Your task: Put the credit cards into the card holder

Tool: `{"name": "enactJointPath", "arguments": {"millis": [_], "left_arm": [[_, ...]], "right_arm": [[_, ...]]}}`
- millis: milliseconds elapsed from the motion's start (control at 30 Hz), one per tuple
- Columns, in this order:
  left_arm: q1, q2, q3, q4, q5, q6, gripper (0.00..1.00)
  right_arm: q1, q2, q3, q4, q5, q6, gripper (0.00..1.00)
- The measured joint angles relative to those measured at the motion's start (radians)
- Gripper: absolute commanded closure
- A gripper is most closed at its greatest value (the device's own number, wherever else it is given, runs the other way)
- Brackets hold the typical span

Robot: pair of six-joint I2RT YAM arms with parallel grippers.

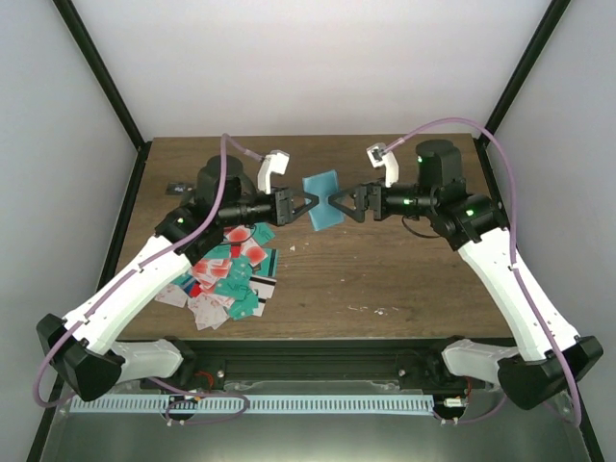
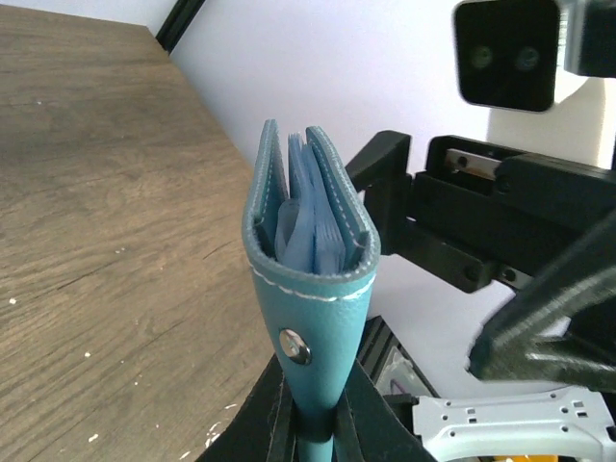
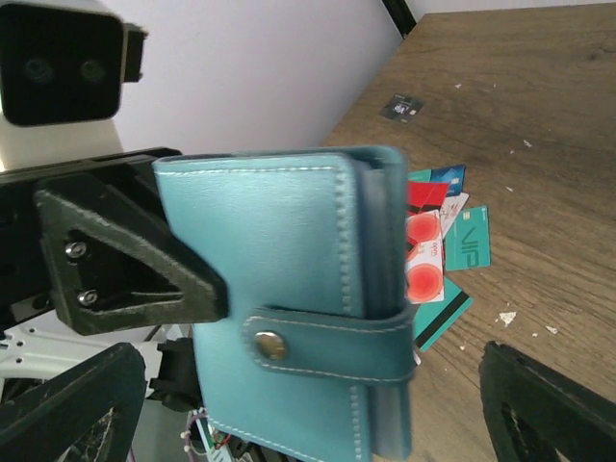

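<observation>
The card holder, a teal-blue wallet with its tab snapped shut, hangs in the air above the table's far middle. My left gripper is shut on its left edge; in the left wrist view the card holder rises from between the clamped jaws of that gripper, inner sleeves showing at its top. My right gripper stands open just right of it, touching nothing. In the right wrist view the card holder fills the space between the wide-spread jaws. The credit cards lie heaped on the table at the left, red, teal and white.
A small dark object lies near the table's far left corner. Black frame posts rise at both back corners against white walls. White specks dot the wooden table right of the middle.
</observation>
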Motion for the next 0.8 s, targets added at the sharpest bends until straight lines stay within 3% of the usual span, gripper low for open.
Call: {"name": "enactJointPath", "arguments": {"millis": [233,533,800], "left_arm": [[0.0,0.006,0.014,-0.048,-0.016,0.016,0.96],[0.005,0.007,0.018,-0.09,-0.033,0.033,0.96],[0.005,0.007,0.018,-0.105,-0.045,0.041,0.96]], "right_arm": [[0.09,0.056,0.063,-0.047,0.106,-0.014,0.15],[0.151,0.113,0.101,-0.089,0.237,-0.016,0.47],[0.157,0.117,0.105,-0.106,0.277,-0.027,0.49]]}}
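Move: The card holder is already in my left fingers, its middle about 2 cm to the right of my left hand and level with it. From my open right hand, that middle is some 3 cm to the left and about 2 cm lower, with no offset forward. The card pile lies on the table roughly 25 cm to the left of my right hand, about 7 cm farther out and some 35 cm below. I bring my right hand left about 3 cm and down about as much, easing a little forward as its fingertips dip some 10 degrees, so the open fingers come around the free side of the card holder at the strap. Over the second half I close them from nearly wide to about half, one on either side of it. My left hand keeps its pinch and sinks about 2 cm. ##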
